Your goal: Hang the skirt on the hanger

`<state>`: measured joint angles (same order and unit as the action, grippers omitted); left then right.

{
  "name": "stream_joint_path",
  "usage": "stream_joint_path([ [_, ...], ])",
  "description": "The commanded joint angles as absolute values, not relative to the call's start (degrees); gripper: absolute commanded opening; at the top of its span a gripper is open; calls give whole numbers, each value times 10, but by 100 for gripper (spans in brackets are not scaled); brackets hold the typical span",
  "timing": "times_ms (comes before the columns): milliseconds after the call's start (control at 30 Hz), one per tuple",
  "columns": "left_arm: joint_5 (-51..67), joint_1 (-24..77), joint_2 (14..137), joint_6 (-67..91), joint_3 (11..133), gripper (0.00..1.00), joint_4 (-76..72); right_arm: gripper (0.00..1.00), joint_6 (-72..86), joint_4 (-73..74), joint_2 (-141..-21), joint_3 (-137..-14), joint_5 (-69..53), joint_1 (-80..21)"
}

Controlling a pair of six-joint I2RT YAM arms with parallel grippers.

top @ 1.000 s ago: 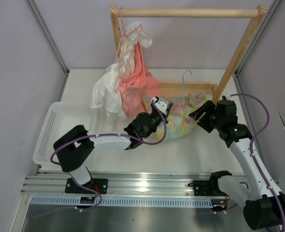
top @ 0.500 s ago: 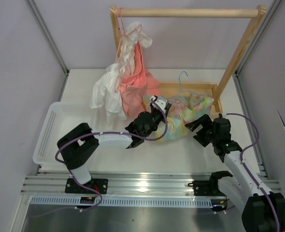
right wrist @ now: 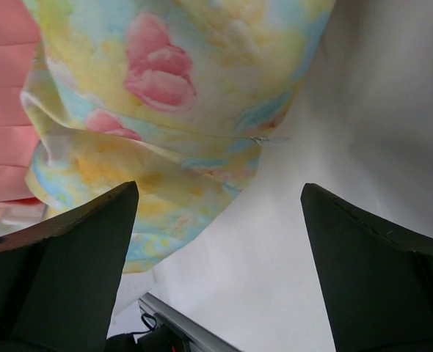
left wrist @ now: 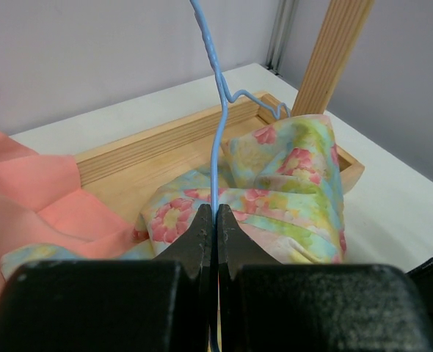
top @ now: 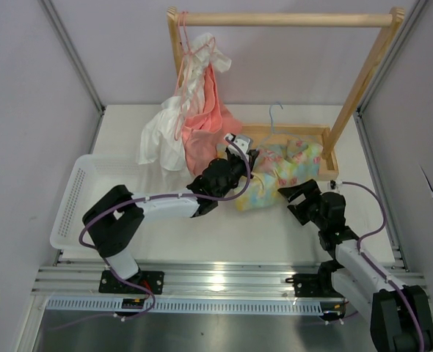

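Observation:
The flower-print skirt (top: 279,174) hangs over the table in front of the wooden rack base, draped over the light-blue hanger (top: 274,117), whose hook sticks up behind it. In the left wrist view the skirt (left wrist: 290,183) lies under the hanger wire (left wrist: 216,139). My left gripper (top: 240,163) (left wrist: 215,220) is shut on the hanger wire at the skirt's left edge. My right gripper (top: 296,199) (right wrist: 216,220) is open and empty, low over the table just in front of the skirt (right wrist: 165,81).
A wooden rack (top: 282,20) stands at the back, with a salmon-pink garment (top: 205,121) and a white garment (top: 161,139) hanging at its left on a pink hanger. A white basket (top: 73,198) sits at the left. The rack's base frame (top: 326,150) lies behind the skirt.
My right gripper has dropped low. The skirt and hanger have hardly moved.

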<state>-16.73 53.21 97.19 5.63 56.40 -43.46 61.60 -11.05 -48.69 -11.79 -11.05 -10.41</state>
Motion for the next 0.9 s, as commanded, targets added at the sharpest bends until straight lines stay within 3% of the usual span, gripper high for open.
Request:
stream_joint_path([
  [0,-142,527,932,83,589,0,-433,99,621,-234,-507,-99,-88,-107],
  [267,-137,527,919,96,593,0,-416,99,646,-487,-659,-84,-80,-125],
  [500,-130,527,917,118,596,0,-407,99,658,-570,-722,-112,-42,-134],
  [600,-130,527,913,115,597,0,-403,92,662,-570,-708,-116,-24,-135],
  [700,-133,527,911,108,597,0,-401,75,650,-504,-658,-126,-7,-138],
  [733,-133,527,911,107,597,0,-402,60,643,-482,-641,-134,-2,-139],
  [833,-134,527,912,105,597,0,-407,28,616,-393,-570,-146,15,-140],
  [867,-134,527,913,102,598,0,-409,23,610,-370,-551,-156,16,-140],
])
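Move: The skirt's near right-hand edge lies roughly 6 cm ahead of the right hand, about 1 cm to its left and some 2 cm lower. The wooden tray's middle is around 15 cm ahead, straight in line and 7 cm lower; the blue hanger's neck is about 18 cm ahead, 4 cm left and 10 cm higher. From the left hand, which already holds the hanger wire, that skirt edge is about 5 cm back, 12 cm right and 14 cm below. Forward some 5 cm and nearly level, the right hand brings its wide-open fingers in around the skirt's near right edge. It then rises about 7 cm, shutting its fingers most of the way on the cloth and tipping them upwards some 20 degrees. The left hand keeps its pinch on the hanger wire, almost still. ##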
